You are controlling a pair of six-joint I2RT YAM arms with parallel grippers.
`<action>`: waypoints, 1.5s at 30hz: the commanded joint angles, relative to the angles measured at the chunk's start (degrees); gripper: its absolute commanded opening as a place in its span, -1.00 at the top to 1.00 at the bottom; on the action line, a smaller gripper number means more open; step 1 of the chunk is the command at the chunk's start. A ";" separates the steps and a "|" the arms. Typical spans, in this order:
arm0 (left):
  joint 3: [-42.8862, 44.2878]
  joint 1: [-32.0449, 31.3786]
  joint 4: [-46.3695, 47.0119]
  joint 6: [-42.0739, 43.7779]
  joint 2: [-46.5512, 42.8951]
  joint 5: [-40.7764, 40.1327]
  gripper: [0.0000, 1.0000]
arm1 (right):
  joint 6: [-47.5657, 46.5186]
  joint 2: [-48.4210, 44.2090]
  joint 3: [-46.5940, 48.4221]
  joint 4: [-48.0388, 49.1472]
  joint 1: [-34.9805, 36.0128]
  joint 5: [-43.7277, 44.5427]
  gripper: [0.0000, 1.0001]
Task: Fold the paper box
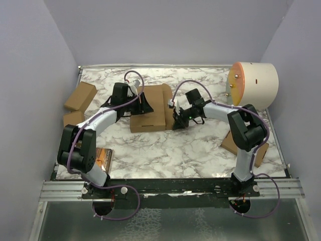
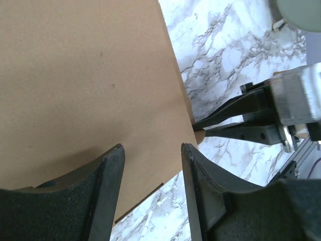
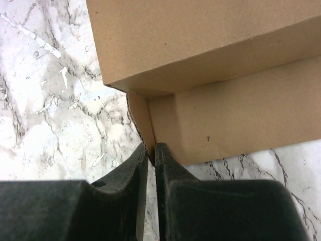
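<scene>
The paper box [image 1: 149, 108] lies with a flap open at its right side at the middle of the marble table. My left gripper [image 1: 144, 103] is over the box's top panel with its jaws open and nothing between them. In the left wrist view the gripper [image 2: 152, 150] hangs over the brown panel [image 2: 85, 85] near its edge. My right gripper [image 1: 175, 122] is at the box's right near corner, shut on a thin cardboard side tab [image 3: 139, 113]. In the right wrist view the gripper [image 3: 151, 146] pinches that tab below the box [image 3: 210, 45]. It also shows in the left wrist view [image 2: 197, 127].
A cream cylinder with an orange end [image 1: 253, 84] stands at the back right. Two small brown boxes [image 1: 80, 96] [image 1: 73, 118] lie at the left wall. Another [image 1: 229, 143] lies by the right arm. An orange-brown packet [image 1: 104, 156] sits near the left base.
</scene>
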 commanded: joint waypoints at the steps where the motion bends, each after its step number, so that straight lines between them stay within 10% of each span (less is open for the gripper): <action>1: 0.70 0.33 -1.70 1.74 -5.14 -3.54 -0.04 | -2.79 -2.84 -0.67 -0.31 1.23 -3.73 0.79; 10: -6.66 0.78 -0.32 5.34 -15.69 -16.01 -0.44 | -5.51 -4.79 -3.44 -1.85 3.63 -3.99 0.79; 23: -9.05 6.14 0.92 5.32 -17.06 -11.51 -0.53 | -10.73 -9.16 0.69 -10.03 -1.62 -7.07 -0.03; 30: -7.52 8.89 0.27 4.03 -13.53 -10.01 -0.55 | 10.02 -7.21 5.82 6.39 -6.90 2.77 -0.17; 45: -3.29 9.43 -4.02 8.43 -5.33 -11.86 -0.48 | 28.74 29.17 54.22 -0.24 -9.66 4.60 -0.25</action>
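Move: Between the right hand's shut fingers is the near end of the side flap. The flap's far end lies about 23 cm ahead of that hand and 4 cm left, at nearly its height, and the box's middle some 11 cm ahead and 16 cm left. From the left hand, hovering over the lid, the box's left edge is 12 cm left, level fore-and-aft and 5 cm lower; the flap's near end is 10 cm back and 14 cm right, about 6 cm lower. Drawing back about 4.5 cm with the side flap's near end still pinched, the right hand then opens, lets go, rises and sweeps some 27 cm forward past the box's right side to above the flap's far end, turning clockwise. The left hand lifts, opens wider and shifts about 10 cm left over the lid to the box's left edge, sinking back to its starting height. ##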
